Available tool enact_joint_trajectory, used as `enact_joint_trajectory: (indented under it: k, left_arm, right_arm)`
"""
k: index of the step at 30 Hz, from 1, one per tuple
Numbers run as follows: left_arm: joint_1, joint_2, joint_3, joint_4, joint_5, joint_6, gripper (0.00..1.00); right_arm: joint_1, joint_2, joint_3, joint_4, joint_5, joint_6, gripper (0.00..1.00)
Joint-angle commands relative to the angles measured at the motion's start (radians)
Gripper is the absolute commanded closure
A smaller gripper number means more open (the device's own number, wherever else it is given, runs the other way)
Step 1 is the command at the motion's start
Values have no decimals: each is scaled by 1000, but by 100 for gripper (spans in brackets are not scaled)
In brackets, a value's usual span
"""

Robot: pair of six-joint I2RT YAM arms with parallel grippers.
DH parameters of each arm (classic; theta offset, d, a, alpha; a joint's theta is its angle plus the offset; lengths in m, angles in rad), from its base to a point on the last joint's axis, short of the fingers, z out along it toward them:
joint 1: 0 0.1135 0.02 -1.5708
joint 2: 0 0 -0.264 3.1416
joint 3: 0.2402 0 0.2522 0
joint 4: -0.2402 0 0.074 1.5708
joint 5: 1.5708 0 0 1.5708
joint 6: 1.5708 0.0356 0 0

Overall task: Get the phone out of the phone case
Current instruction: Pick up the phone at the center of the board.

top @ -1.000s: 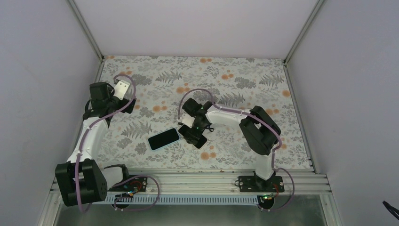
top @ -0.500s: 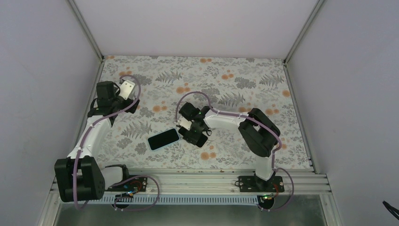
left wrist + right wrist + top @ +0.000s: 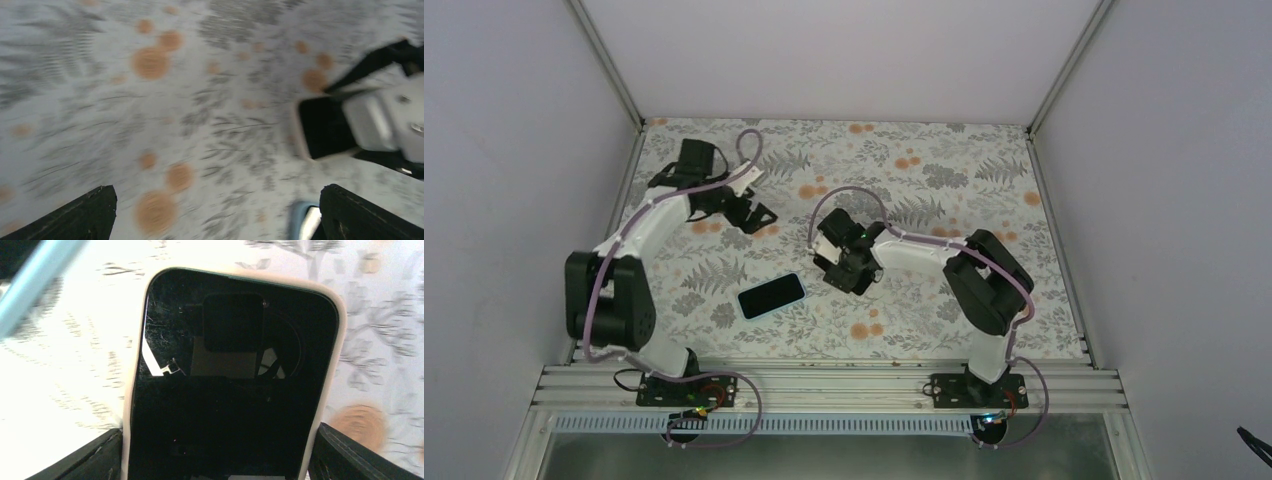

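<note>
A black-screened phone with a light blue edge (image 3: 771, 296) lies flat on the floral table; its edge shows in the left wrist view (image 3: 304, 220) and the right wrist view (image 3: 35, 280). My right gripper (image 3: 848, 268) is shut on a white-rimmed case (image 3: 232, 385) with a glossy black face, one finger (image 3: 102, 455) against each long side. I cannot tell whether anything is inside it. The case also shows in the left wrist view (image 3: 324, 127). My left gripper (image 3: 749, 207) is open and empty above the table, beyond and left of the phone.
The floral table cover (image 3: 924, 160) is walled in by white panels on three sides. An aluminium rail (image 3: 844, 378) carrying both arm bases runs along the near edge. The left arm's elbow (image 3: 609, 300) stands to the left of the phone.
My left arm has swung from the left wall toward the far middle, its gripper now nearer the phone. My right gripper has carried the white-rimmed case slightly farther from the blue-edged phone, which stayed put.
</note>
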Motion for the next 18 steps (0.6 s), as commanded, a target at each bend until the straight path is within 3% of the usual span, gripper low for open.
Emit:
enact_joint_trajectory:
  k: [1, 18]
  left_arm:
    - [-58, 122, 119, -278, 221, 87, 0]
    - [-83, 410, 422, -465, 423, 140, 0]
  right_arm:
    - [-15, -83, 65, 93, 61, -31, 64]
    - [-6, -91, 223, 100, 24, -41, 66]
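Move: The phone in its beige case is already between my right fingers, low over the table. From my left hand it lies some 22 cm to the right, 9 cm back and 13 cm lower. The blue-cased phone is about 14 cm back, 4 cm right and 15 cm below my left hand, or 19 cm left and 5 cm back of my right, some 2 cm lower. My right hand heads for the left gripper: 9 cm ahead, 22 cm left, 13 cm up. I keep my right fingers pinched on the case's long edges and raise the phone about 10 cm, carrying it forward and somewhat left towards my left gripper while tilting its free end up. My left hand, fingers still wide open, comes about 7 cm right to meet it, dipping back and down a little first, and turns some 30 degrees clockwise and over until its fingers point right and down. ##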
